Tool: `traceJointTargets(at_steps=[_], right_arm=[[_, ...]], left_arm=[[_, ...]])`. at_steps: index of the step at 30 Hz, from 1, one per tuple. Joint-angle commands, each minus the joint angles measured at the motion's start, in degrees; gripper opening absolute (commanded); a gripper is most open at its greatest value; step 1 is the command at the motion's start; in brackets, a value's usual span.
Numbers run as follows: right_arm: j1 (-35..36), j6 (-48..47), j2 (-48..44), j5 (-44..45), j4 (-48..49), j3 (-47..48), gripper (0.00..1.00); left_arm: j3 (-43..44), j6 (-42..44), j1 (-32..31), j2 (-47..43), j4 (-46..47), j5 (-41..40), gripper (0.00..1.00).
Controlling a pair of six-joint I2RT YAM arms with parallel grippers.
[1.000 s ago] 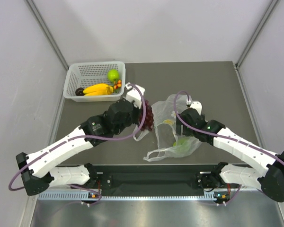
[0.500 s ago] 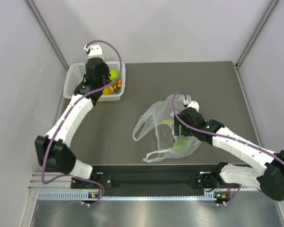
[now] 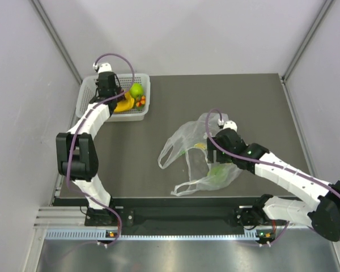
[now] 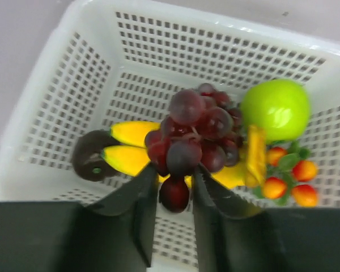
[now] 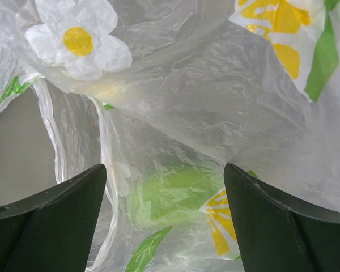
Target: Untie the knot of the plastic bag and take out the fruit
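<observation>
The plastic bag [image 3: 198, 153] lies crumpled mid-table, its two handle loops apart; no knot shows. A smaller green fruit [image 3: 218, 173] [image 5: 170, 192] is still inside it. My right gripper [image 3: 215, 161] [image 5: 164, 170] hangs open just above the film over that fruit. My left gripper [image 3: 115, 97] [image 4: 174, 170] is inside the white basket [image 3: 139, 117]. The dark purple grape bunch [image 4: 195, 133] rests over the bananas [image 4: 130, 133] at its fingertips. The jaws stand slightly apart, a thin gap each side of the lowest grape. A green apple [image 4: 275, 109] and small orange-red fruits [image 4: 289, 178] lie beside it.
The basket [image 4: 187, 45] stands at the table's far-left corner against the grey wall. A dark round fruit [image 4: 90, 161] lies at its left end. Grey side walls close in the table left and right.
My left arm has swung from the bag over to the basket, carrying the grapes, and its jaws have just loosened. The right arm has barely moved.
</observation>
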Motion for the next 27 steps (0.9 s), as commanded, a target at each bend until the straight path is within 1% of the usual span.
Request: traceJointTargets(at_steps=[1,2,3,4,5,7,8,10,11,13,14,15,16,20,22,23,24,26,27], right_arm=[[-0.7,-1.1,-2.2,0.0,0.8,2.1,0.86],[-0.7,-1.6,-2.4,0.1,0.4,2.7,0.86],[-0.7,-1.9,-2.7,0.1,0.0,2.9,0.87],[-0.7,-2.0,-2.7,0.1,-0.5,3.1,0.87],[-0.7,-2.4,-2.8,0.2,-1.1,3.3,0.88],[-0.7,-2.9,-3.3,0.1,-1.7,3.5,0.89],[-0.7,-3.4,-3.5,0.1,-2.3,3.5,0.9],[-0.7,-4.3,-4.0,-1.3,-2.6,3.7,0.9],[-0.6,-5.1,-4.2,-2.1,-2.8,3.9,0.89],[-0.1,-5.8,-4.4,-3.0,-4.0,4.4,0.89],[0.2,-6.5,-4.5,-3.3,-4.5,4.9,0.89],[0.9,-7.0,-4.7,-4.0,-5.1,5.3,0.89],[1.4,-7.6,-4.7,-4.5,-5.6,5.6,0.89],[4.6,-7.6,-3.3,-5.6,-7.4,7.1,0.89],[8.3,-6.6,-2.1,-3.9,-8.2,7.6,0.89],[9.8,-5.9,0.0,-2.9,-8.5,8.3,0.89],[12.8,-5.3,1.3,-1.0,-8.7,8.8,0.89],[16.1,-2.5,5.1,3.4,-10.0,10.6,0.89],[16.5,-1.4,6.4,4.4,-10.4,11.0,0.88]], left_arm=[[0.6,-2.7,0.1,-1.6,5.0,3.9,0.37],[0.0,-3.9,0.1,-2.8,5.0,4.9,0.44],[-1.4,-4.5,0.1,-3.6,3.5,5.4,0.74],[-2.3,-5.1,0.0,-4.6,2.5,6.3,0.81],[-3.2,-6.4,-0.1,-7.0,2.3,7.0,0.99],[-6.9,-7.6,-0.7,-9.9,1.8,8.5,0.99],[-8.3,-8.2,-1.9,-13.4,1.4,8.3,0.99],[-12.6,-9.2,-3.2,-17.3,0.7,8.7,0.99],[-14.3,-10.1,-4.5,-21.4,0.4,9.2,0.99],[-18.7,-11.5,-6.2,-25.6,-0.4,10.2,0.99],[-19.9,-12.0,-8.5,-29.5,-0.9,10.4,0.99],[-21.7,-12.1,-9.9,-31.3,-1.7,10.0,0.99],[-22.5,-11.7,-13.3,-34.5,-2.0,9.0,0.99],[-24.6,-12.2,-20.6,-39.6,-4.9,9.2,0.99],[-26.3,-13.6,-23.7,-42.2,-6.1,10.6,0.99],[-27.1,-14.0,-24.7,-43.2,-6.1,10.3,0.99],[-28.4,-14.4,-25.6,-44.2,-6.2,10.4,0.99],[-29.9,-15.1,-27.8,-46.9,-6.3,10.6,0.99],[-30.1,-15.3,-28.4,-47.6,-6.8,10.6,0.99]])
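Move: The grapes hang in the left fingers over the basket, whose middle is about 4 cm left and 12 cm below. Under them the bananas lie some 4 cm back and 2 cm left; the green apple is 3 cm ahead and 8 cm right, the plastic bag about 28 cm back and 42 cm right. From the right hand, the bag's mouth is roughly 5 cm back, 8 cm left; a green lump inside is 7 cm back, 2 cm right. Open the left fingers wide to let go of the grapes over the bananas, then draw the empty gripper back and right, each about 20 cm, rising out of the basket and turning some 30 degrees clockwise towards the bag. Meanwhile lift the open right gripper slightly and sweep it left and back about 5 cm each way towards the bag's mouth, turning it counter-clockwise. ##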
